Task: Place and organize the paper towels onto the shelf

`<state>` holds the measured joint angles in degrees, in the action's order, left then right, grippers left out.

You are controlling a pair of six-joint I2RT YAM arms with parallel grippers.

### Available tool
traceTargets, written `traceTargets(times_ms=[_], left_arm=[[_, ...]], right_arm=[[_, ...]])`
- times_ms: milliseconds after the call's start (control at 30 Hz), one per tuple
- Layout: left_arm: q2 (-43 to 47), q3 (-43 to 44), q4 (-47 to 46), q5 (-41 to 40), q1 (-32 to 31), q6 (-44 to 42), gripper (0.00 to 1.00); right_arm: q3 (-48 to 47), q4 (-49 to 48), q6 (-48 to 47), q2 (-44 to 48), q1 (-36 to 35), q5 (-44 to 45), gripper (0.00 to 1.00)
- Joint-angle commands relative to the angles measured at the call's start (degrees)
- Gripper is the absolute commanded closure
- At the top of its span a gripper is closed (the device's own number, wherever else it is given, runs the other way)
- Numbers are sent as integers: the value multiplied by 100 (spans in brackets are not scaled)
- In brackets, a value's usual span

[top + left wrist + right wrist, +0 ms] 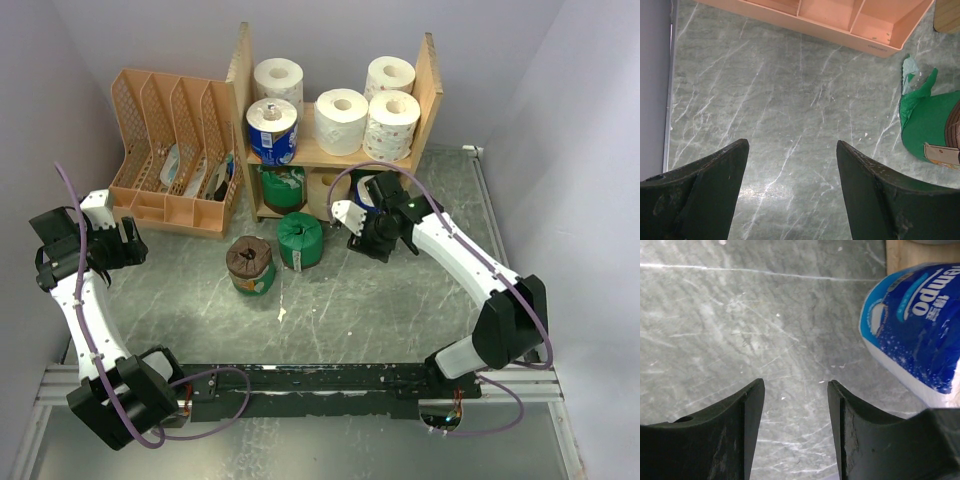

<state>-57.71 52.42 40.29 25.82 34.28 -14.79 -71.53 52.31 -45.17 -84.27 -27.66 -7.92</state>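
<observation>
The wooden shelf [430,90] holds several white paper towels [341,120] and a blue-wrapped one [272,130] on its upper tier. A green roll [283,187] sits on the lower tier. Another blue-wrapped roll [920,325] stands at the shelf's lower right, just beside my right gripper [796,385], which is open over bare table. On the table lie a green roll [300,240] and a brown-topped green roll [250,265]. My left gripper [792,145] is open and empty, far left of them. The brown-topped roll's green wrap [927,125] shows at the right edge of its view.
A peach slotted organizer [170,150] stands left of the shelf, with its base [840,20] ahead of the left gripper. Grey walls close in on the left, back and right. A small white scrap [282,313] lies on the marbled tabletop.
</observation>
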Motion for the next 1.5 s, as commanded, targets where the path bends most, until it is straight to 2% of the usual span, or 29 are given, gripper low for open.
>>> traceTargets(times_ms=[0,367,800,1100,1333,1467], left_arm=[[34,-17,19,178,21,-79,18],[36,-13,25,173,25,-83,18],[70,-30,22,185,25,-94,18],[43,-34,17,195,20,-103,18],[18,-34,22,188,19,-102,18],[38,-27,26,167,20,-95,18]], right_arm=[[211,-826,82,-82,54,315,46],[198,-2006,159,-560,197,482,46],[15,-2514,35,-923,356,667,46],[-239,-2470,-27,-1073,393,647,46],[-349,-1964,126,-813,348,285,46],[-422,-1229,245,-635,-187,455,45]])
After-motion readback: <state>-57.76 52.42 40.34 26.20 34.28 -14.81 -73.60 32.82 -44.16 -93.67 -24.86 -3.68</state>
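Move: The blue roll stands at the right front of the lower shelf, jutting a little past its edge. Its middle is some 13 cm straight ahead of the empty right hand and about 6 cm lower. The beige roll is roughly 16 cm ahead and 10 cm left, and the green roll on the table about 4 cm ahead and 15 cm left. From the idle left hand, the blue roll is around 15 cm ahead and 53 cm right. With its fingers staying half open, the right hand drives about 10 cm forward and sinks barely 2 cm towards the blue roll's front, the fingertips swinging outward some 15 degrees, so that the forward finger comes up against the roll to push it deeper into the lower shelf. The advance slows over its second half, then the hand eases back about 1 cm, drifting slightly up and left beside the roll. ##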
